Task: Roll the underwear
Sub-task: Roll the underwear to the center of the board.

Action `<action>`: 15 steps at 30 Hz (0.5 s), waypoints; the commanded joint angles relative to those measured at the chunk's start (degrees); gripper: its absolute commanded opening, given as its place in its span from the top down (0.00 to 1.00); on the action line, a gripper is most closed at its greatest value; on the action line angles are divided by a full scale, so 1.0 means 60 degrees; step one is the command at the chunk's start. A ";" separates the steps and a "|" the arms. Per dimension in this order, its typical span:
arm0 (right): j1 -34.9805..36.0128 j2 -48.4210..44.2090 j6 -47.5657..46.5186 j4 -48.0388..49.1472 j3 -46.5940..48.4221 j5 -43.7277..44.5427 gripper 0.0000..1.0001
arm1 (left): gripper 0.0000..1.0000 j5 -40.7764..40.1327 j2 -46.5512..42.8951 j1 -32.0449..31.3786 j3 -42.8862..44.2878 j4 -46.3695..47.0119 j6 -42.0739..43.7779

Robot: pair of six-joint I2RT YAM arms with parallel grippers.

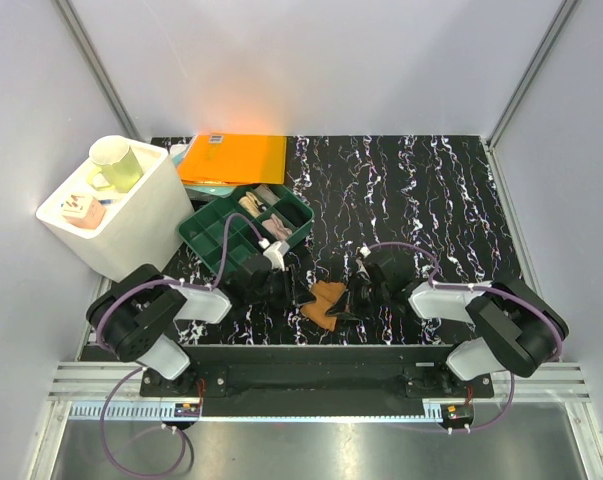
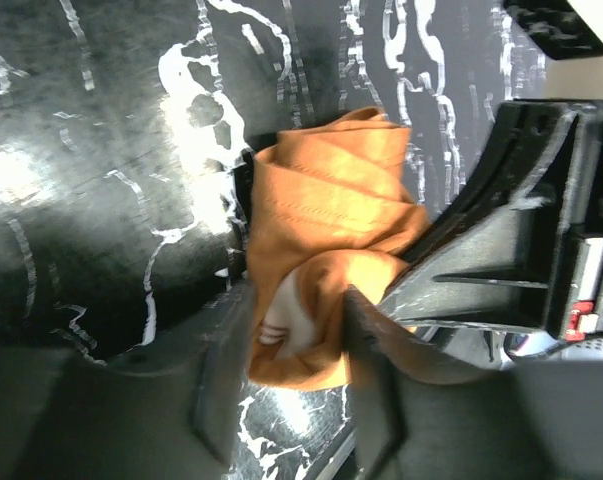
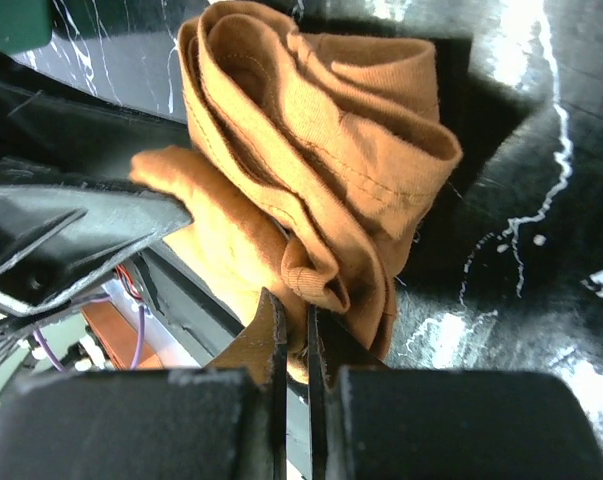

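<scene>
The brown underwear (image 1: 326, 300) is a rolled bundle near the table's front edge, between my two grippers. In the left wrist view the roll (image 2: 331, 220) shows its pale waistband at the near end. My left gripper (image 2: 293, 330) has a finger pressed against each side of that end, closing on it. From the right wrist, the roll (image 3: 321, 150) shows layered folds, and my right gripper (image 3: 296, 320) is shut on a thin fold at its lower edge. In the top view the left gripper (image 1: 299, 292) and right gripper (image 1: 349, 300) face each other across the bundle.
A green divided tray (image 1: 206, 228) holding small items sits just behind my left arm. An orange folder (image 1: 236, 158) lies at the back left. A white box (image 1: 131, 215) with a green mug (image 1: 116, 162) on it stands at the left edge.
</scene>
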 commanded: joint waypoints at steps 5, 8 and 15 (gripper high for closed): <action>0.0011 0.0603 -0.1287 -0.1483 0.0143 -0.0126 0.85 | 1.00 0.0124 0.0332 -0.0138 -0.0249 0.0771 -0.0008; -0.0004 0.0135 -0.1638 -0.2504 0.0523 0.0049 0.60 | 1.00 -0.0125 0.0025 -0.0153 0.0086 -0.0633 0.0343; 0.0244 -0.1972 -0.3088 -0.5144 0.2047 0.1410 0.36 | 1.00 0.0050 0.0082 -0.0153 0.1873 -0.5449 0.1339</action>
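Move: The left hand's open fingers straddle the near-left part of the bunched underwear, whose middle lies about 4 cm to its right, 2 cm back and 1 cm below. The green tray's middle is roughly 13 cm ahead and 13 cm to the left. The right hand already pinches the other side of the underwear, whose middle lies some 3 cm to that hand's left, 1 cm ahead and about level in height. Staying nearly in place, within about half a centimetre, the left hand shuts its fingers on the fold of underwear between them and keeps the pinch. The right hand at first holds still, then opens to more than half and lets go of its side, backing off about 1.5 cm up and 1.5 cm to the right with a slight wrist turn. ##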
